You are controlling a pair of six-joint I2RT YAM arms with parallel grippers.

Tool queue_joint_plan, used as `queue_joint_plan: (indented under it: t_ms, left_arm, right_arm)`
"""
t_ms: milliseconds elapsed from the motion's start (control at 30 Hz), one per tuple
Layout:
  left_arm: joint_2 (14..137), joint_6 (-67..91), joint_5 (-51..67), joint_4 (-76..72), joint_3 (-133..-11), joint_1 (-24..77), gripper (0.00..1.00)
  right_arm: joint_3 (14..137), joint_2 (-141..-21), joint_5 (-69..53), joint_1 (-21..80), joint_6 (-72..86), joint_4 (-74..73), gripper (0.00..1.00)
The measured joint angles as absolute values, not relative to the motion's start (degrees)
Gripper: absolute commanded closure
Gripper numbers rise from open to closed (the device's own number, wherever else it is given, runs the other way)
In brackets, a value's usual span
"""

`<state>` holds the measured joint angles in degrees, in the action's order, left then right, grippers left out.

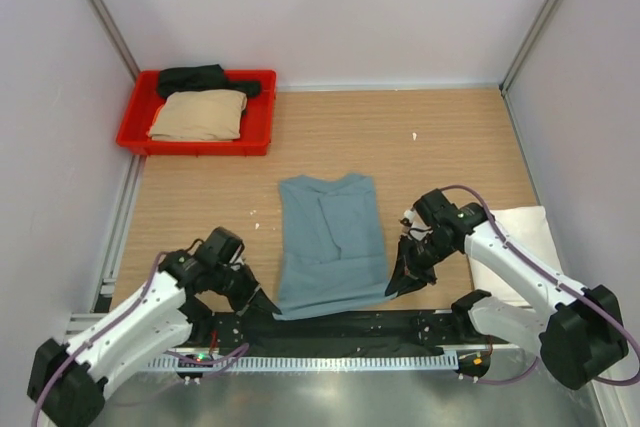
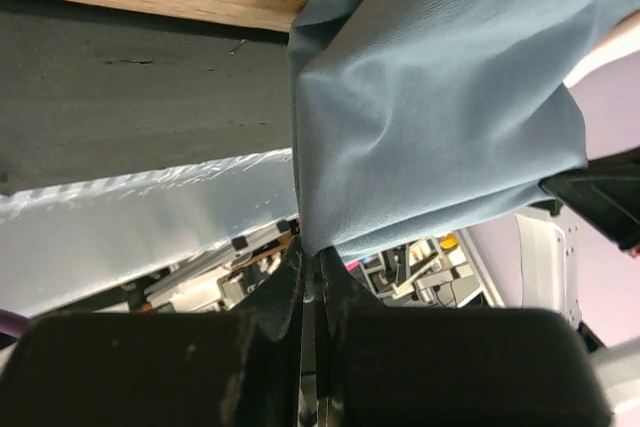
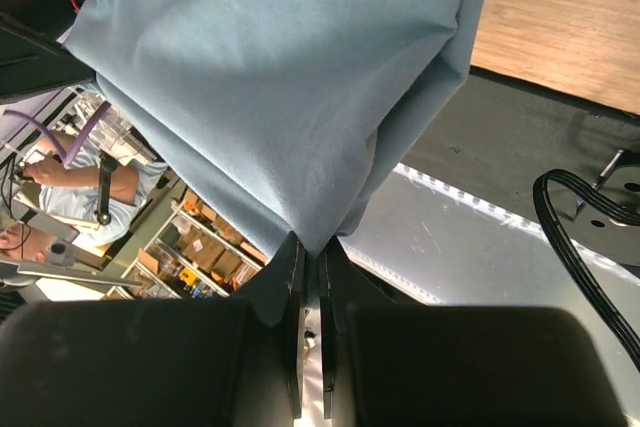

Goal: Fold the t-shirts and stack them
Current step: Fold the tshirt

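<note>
A dusty teal-blue t-shirt (image 1: 330, 242) lies lengthwise in the middle of the wooden table, sleeves folded in, collar at the far end. My left gripper (image 1: 265, 305) is shut on its near left hem corner, and the cloth (image 2: 430, 97) rises from between the closed jaws. My right gripper (image 1: 402, 285) is shut on the near right hem corner, with cloth (image 3: 290, 77) bunched into its jaws. Both corners are lifted slightly off the table. A tan t-shirt (image 1: 200, 115) and a black t-shirt (image 1: 205, 79) sit in the red tray (image 1: 262, 119). A white t-shirt (image 1: 525, 232) lies under the right arm.
The red tray stands at the far left corner by the wall. A black mat strip (image 1: 330, 332) and a metal edge (image 1: 350, 387) run along the near side between the arm bases. Walls close in on both sides.
</note>
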<state>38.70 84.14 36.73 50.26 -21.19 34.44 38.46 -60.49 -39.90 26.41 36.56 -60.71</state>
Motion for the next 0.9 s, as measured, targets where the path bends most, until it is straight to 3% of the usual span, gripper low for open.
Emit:
queue_joint_plan:
  t_ms: [233, 500, 900]
  left_arm:
    - [61.7, 70.7, 32.7, 55.1, -42.8, 33.0, 1.0]
    - [75.9, 54.9, 26.3, 62.7, -71.4, 20.3, 1.0]
    - [118.9, 44.0, 24.4, 60.5, -101.5, 13.5, 1.0]
  right_arm:
    - [46.9, -66.4, -37.0, 25.5, 36.6, -60.1, 0.98]
    - [63.7, -78.9, -35.7, 19.8, 36.6, -55.3, 0.99]
    - [81.7, -112.7, -38.2, 10.6, 37.3, -38.6, 0.94]
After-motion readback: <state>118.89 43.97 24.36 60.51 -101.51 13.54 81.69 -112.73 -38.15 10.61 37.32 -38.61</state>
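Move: Both my hands already pinch the t-shirt's near edge, stretched just off the table's near side. The lying shirt's far left corner is about 34 cm ahead of my left hand, 1 cm to its left and some 6 cm lower; the far right corner is roughly 31 cm ahead of my right hand, 2 cm left and 9 cm lower. The red bin sits about 52 cm ahead of and 22 cm left of my left hand. I sweep both hands quickly forward together, left about 35 cm and right about 31, carrying the pinched edge over the lying shirt towards its far edge in an arc: up first, my left hand by some 12 cm and my right by 5, then down again while still going forward. Both grippers stay shut on the cloth, and their fingers swing outward to point more forward as they travel. ##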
